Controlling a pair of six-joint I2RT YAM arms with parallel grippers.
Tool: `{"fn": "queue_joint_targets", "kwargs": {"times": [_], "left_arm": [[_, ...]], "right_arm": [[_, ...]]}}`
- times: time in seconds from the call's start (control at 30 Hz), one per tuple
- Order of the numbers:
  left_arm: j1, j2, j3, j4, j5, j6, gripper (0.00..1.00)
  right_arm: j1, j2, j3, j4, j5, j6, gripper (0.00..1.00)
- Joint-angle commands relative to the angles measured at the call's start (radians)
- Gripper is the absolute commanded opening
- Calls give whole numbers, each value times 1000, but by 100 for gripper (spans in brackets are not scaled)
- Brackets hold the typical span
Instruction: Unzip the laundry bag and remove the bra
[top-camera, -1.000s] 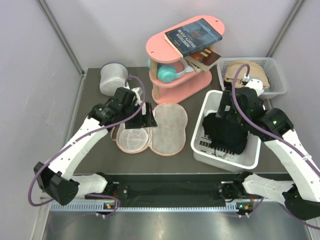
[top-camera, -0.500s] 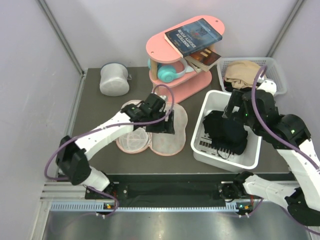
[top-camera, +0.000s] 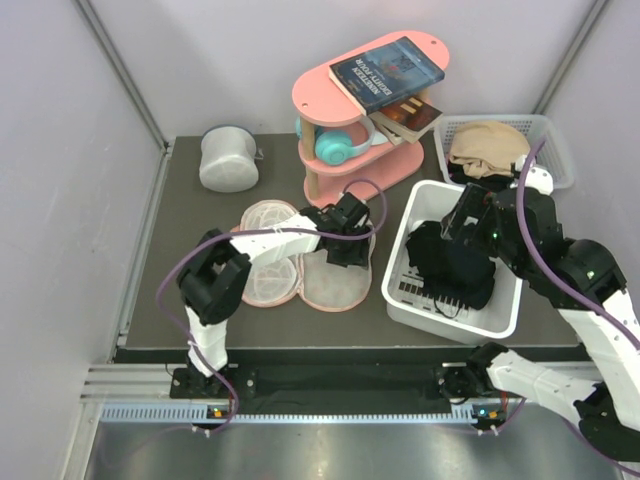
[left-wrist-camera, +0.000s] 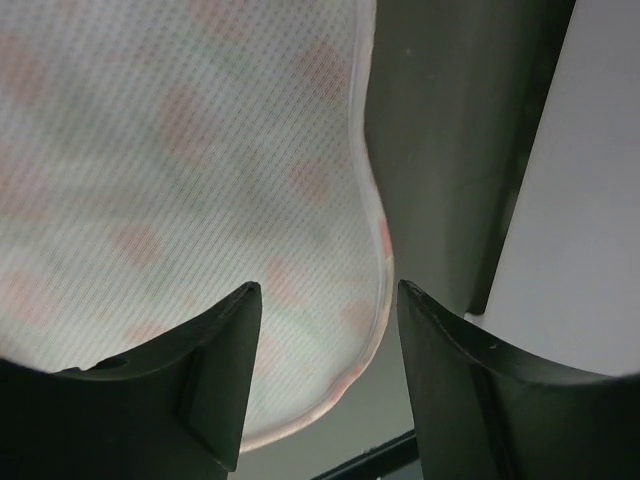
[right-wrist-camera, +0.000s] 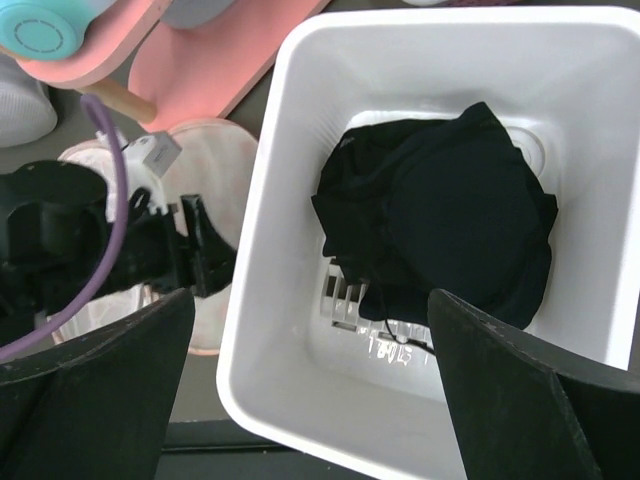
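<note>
The laundry bag (top-camera: 338, 268) lies flat on the dark table, beige-pink with a pink rim. A white mesh half (top-camera: 268, 280) is spread to its left. My left gripper (top-camera: 346, 244) is open and low over the bag's right half. In the left wrist view its jaws (left-wrist-camera: 327, 292) straddle the bag's printed fabric (left-wrist-camera: 200, 150) at its right edge and hold nothing. A black bra (top-camera: 455, 265) lies in the white slotted bin (top-camera: 400, 250). My right gripper (top-camera: 452, 232) hovers open and empty above it. The right wrist view shows the bra (right-wrist-camera: 450, 220) inside the bin (right-wrist-camera: 290, 200).
A pink two-tier shelf (top-camera: 365, 100) with books and teal headphones stands behind the bag. A white-grey cylindrical container (top-camera: 228, 157) is at the back left. A white basket (top-camera: 556, 150) holding a beige garment sits at the back right, behind the bin.
My left gripper has swept right from the bag's left half to its right half. My right arm has shifted slightly back above the bin, with the black bra left lying inside.
</note>
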Motion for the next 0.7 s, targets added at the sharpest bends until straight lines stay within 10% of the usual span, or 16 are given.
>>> {"fn": "queue_joint_targets", "kwargs": {"times": [0.0,0.43,0.67], "left_arm": [[-19,71,86,87,-5,-25,60],[-29,249,201,94,-50,-22,57],[-30,280,212,55,-129,-22,32]], "right_arm": [[-13,-20,-2,42,-14,14,99],[-13,-12,4,40,-16,-3,99],[-13,2,6,57,-16,-12,100]]}}
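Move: The right-hand edge of the opened laundry bag lies about 4 cm ahead of the left hand, 4 cm to its right and 5 cm below. The bag's left half is centred some 19 cm to this hand's left and 2 cm ahead. The white basket's middle is level with the hand and about 22 cm to its right; the pink shelf stands around 20 cm ahead and 2 cm right. From the right hand, that edge is roughly 11 cm ahead, 18 cm left and 31 cm below. Down, rightward and forward together, about 4 cm each way, the left hand slants towards the free edge of the bag's right flap, slowing as it gets low. The downward-pointing fingers come to straddle that edge, one over the mesh and one over the bare table beside it, and late on they draw noticeably together without shutting. ##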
